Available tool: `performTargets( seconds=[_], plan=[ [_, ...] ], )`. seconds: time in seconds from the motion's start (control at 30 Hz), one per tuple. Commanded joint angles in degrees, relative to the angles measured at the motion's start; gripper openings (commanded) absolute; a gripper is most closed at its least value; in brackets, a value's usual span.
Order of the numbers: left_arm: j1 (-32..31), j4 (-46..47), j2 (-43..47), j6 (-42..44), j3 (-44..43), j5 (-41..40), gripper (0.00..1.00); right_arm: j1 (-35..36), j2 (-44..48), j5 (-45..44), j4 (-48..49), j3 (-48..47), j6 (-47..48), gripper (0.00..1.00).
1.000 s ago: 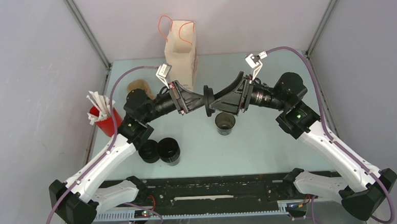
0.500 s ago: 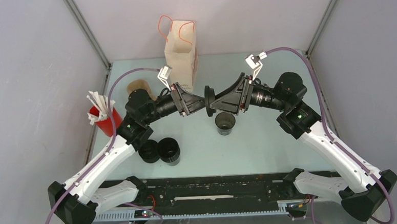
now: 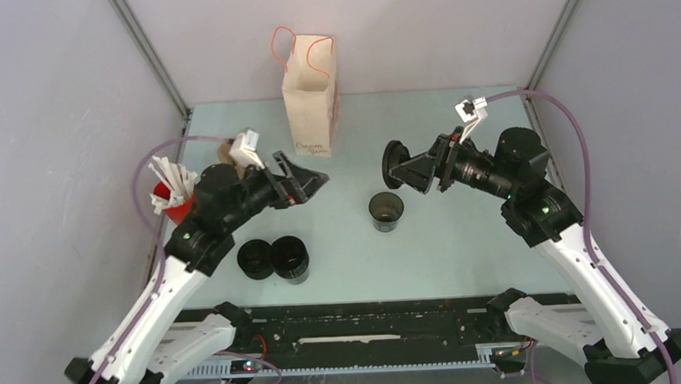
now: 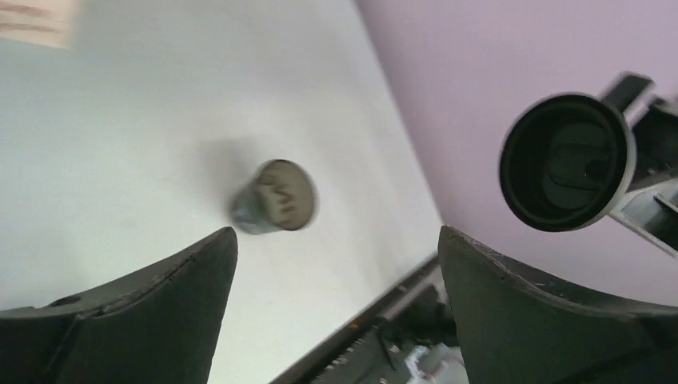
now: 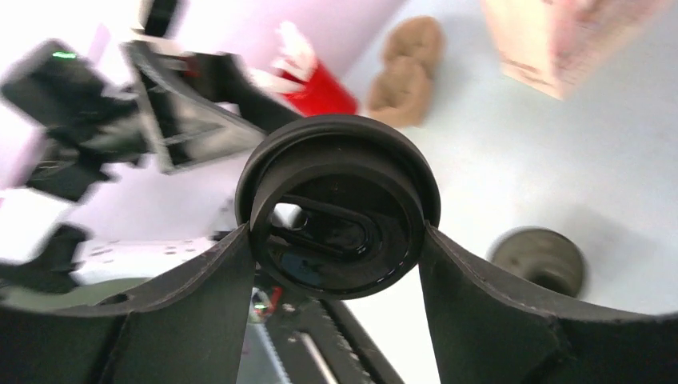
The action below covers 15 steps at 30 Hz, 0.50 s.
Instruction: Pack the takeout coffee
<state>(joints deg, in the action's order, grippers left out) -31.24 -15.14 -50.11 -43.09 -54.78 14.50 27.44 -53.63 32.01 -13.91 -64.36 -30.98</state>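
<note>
An open black takeout coffee cup (image 3: pixel 386 210) stands uncovered at the table's middle; it also shows as the cup (image 4: pixel 276 198) and the cup (image 5: pixel 540 256) in the wrist views. Its black round lid (image 3: pixel 395 164) hangs on edge above and just right of it, with my right gripper (image 3: pixel 403 166) shut on its rim. The right wrist view shows the lid (image 5: pixel 340 210) wedged between my right gripper's (image 5: pixel 336 234) fingers. My left gripper (image 3: pixel 312 179) is open and empty, left of the cup. From the left gripper (image 4: pixel 336 240) the lid (image 4: pixel 566 160) appears at right.
Two more black cups (image 3: pixel 255 258) (image 3: pixel 289 258) stand side by side near the left arm. A paper bag (image 3: pixel 310 97) with orange handles stands at the back. A red cup with white sticks (image 3: pixel 175 201) and a brown carrier (image 5: pixel 408 72) sit at the left.
My left gripper opened, let go of the lid and pulled back to the left. My right gripper drew back to the right with the lid in it.
</note>
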Motion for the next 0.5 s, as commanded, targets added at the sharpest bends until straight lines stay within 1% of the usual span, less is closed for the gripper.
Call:
performTargets(
  seconds=[0.0,0.1,0.17,0.23,0.3,0.47],
  plan=[
    [2.0,-13.9,4.4,9.8,-6.1,-17.0,1.0,1.3,-0.4,-17.1,-17.7,-1.6,15.2,0.74],
    [1.9,-11.3,2.6,13.0,-8.4,-21.3,1.0,5.4,-5.3,-27.3,-22.7,-2.5,18.9,0.74],
    [1.9,-8.0,-0.3,14.4,-9.9,-22.6,1.0,9.4,-10.3,-36.6,-26.3,-4.7,20.5,0.73],
    [1.8,-4.4,-4.1,15.8,-11.5,-23.6,1.0,13.0,-14.8,-42.4,-28.5,-6.4,21.9,0.74],
    [1.8,0.2,-7.7,17.3,-12.7,-24.4,1.0,14.3,-18.8,-44.2,-30.6,-8.7,21.8,0.74],
    [1.8,9.3,-13.8,23.2,-14.3,-30.6,1.0,13.2,-26.4,-41.4,-34.1,-14.1,22.2,0.75]
  ],
)
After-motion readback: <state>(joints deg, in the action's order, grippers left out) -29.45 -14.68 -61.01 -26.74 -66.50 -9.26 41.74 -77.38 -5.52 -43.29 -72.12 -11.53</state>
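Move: The right hand holds the black lid; the clear cup it is bound for stands about 31 cm below and 8 cm ahead, laterally about level. The tall black cup is some 22 cm to this hand's left and 2 cm back, with the lid stack 7 cm beyond it to the left. From the empty left hand the paper bag lies roughly 31 cm ahead and 5 cm left, and the cup carrier 22 cm ahead and 21 cm left. Straight down for the most part, with a slight reach forward, the right hand drops about 19 cm towards the clear cup, keeping its grip on the lid while the wrist tips some 50 degrees from level to steeply down. Meanwhile the left hand, fingers still wide open, swings left, then goes forward about 9 cm towards the bag, turning counter-clockwise. ##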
